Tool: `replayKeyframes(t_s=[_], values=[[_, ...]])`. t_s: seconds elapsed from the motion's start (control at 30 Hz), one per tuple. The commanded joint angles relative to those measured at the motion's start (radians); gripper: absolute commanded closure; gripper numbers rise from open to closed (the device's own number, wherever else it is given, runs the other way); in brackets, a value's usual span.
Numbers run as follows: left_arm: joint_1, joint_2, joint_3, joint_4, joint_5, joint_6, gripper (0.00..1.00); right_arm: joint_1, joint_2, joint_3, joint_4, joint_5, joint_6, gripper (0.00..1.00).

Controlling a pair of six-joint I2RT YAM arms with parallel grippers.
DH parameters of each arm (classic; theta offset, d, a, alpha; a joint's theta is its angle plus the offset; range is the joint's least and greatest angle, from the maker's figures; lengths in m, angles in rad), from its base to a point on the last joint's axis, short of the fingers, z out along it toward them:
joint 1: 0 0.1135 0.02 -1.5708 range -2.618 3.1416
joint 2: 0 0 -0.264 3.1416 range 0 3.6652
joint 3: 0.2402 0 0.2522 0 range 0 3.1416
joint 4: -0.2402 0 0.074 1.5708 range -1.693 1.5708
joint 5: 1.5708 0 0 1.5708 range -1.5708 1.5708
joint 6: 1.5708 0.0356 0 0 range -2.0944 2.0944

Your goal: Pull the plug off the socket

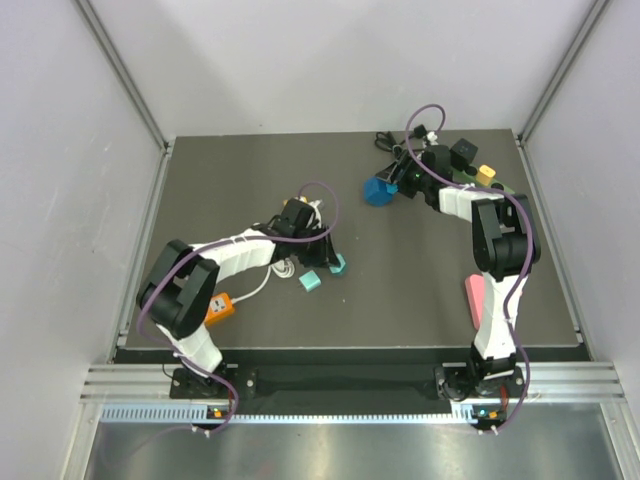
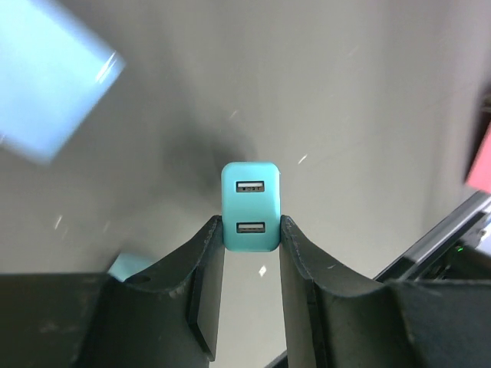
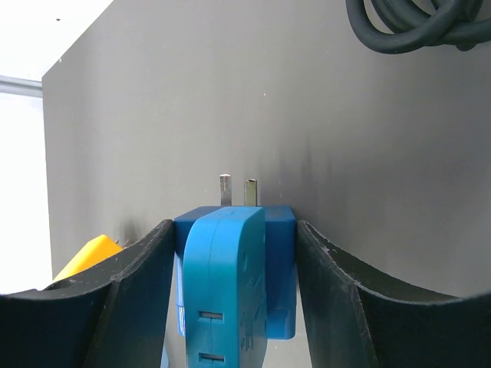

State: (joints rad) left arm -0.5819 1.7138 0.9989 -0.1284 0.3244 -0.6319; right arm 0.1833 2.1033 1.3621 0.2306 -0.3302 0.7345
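My right gripper (image 3: 234, 226) is shut on the blue socket (image 3: 230, 284), a dark blue block with a lighter blue rounded piece in front. Its two metal prongs (image 3: 236, 190) point up, bare, above the dark table. From above, the blue socket (image 1: 378, 191) hangs at the tip of the right gripper (image 1: 388, 186) at the back of the table. Behind the right arm, a coiled black cable (image 3: 406, 23) shows. Near the table's middle, my left gripper (image 2: 251, 222) (image 1: 333, 260) is shut on a teal USB charger (image 2: 251, 205).
A second teal block (image 1: 310, 282) lies near the left gripper. An orange box (image 1: 220, 308) and a white cable (image 1: 262, 282) sit by the left arm. A pink object (image 1: 475, 295) lies beside the right arm. A yellow block (image 1: 486, 174) and a black cube (image 1: 462, 150) are back right.
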Motion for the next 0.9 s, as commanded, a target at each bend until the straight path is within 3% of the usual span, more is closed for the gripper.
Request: replayKeyframes(t_s=[0.0,0.03,0.13,0.17,0.27,0.47,0.6,0.8,0.87], values=[[0.007,-0.088,-0.032,-0.063,-0.022,0.011,0.88,0.010,0.009,0.015,-0.031,0.037,-0.046,1.00],[0.007,-0.095,-0.039,-0.066,-0.034,0.014,0.73,0.013,0.011,0.015,-0.033,0.036,-0.046,1.00],[0.007,-0.106,-0.031,-0.062,-0.054,0.018,0.54,0.016,0.009,0.017,-0.031,0.034,-0.046,1.00],[0.007,-0.105,-0.026,-0.060,-0.054,0.024,0.27,0.018,0.011,0.017,-0.031,0.030,-0.047,1.00],[0.007,-0.095,0.012,-0.059,-0.062,0.040,0.13,0.019,0.009,0.012,-0.024,0.017,-0.046,1.00],[0.031,-0.063,0.096,0.019,-0.070,0.061,0.07,0.021,0.011,0.002,0.009,-0.032,-0.026,1.00],[0.034,0.056,0.226,0.006,-0.079,0.078,0.06,0.025,0.012,-0.012,0.042,-0.073,-0.024,0.99],[0.039,0.127,0.294,0.091,-0.097,0.037,0.07,0.025,0.018,-0.018,0.073,-0.133,-0.003,0.91],[0.047,0.141,0.302,0.101,-0.096,0.021,0.07,0.024,0.017,-0.027,0.085,-0.142,0.002,0.83]])
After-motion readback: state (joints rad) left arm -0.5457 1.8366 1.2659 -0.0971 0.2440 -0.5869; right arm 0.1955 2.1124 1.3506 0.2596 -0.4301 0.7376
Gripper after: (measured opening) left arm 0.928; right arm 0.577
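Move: My left hand holds the teal plug just over its drop spot, a bare patch of table about 1 cm back, 2 cm to the left and some 3 cm below. The mint plug lies about 6 cm back and 7 cm left, the light-blue plug 6 cm ahead and 6 cm left. The blue socket, in my right hand, is roughly 20 cm ahead and 12 cm right. From my right hand the drop spot is some 21 cm back and 17 cm left. I ease my left hand a centimetre or two back and left, slightly down, and open the fingers wide to let go of the teal plug. Then I lift and swing forward about 10 cm and some 4 cm right, towards the blue socket, fingers tipping up some 10 degrees. My right hand keeps its grip on the socket, drifting 2 cm left and turning slightly counter-clockwise. ##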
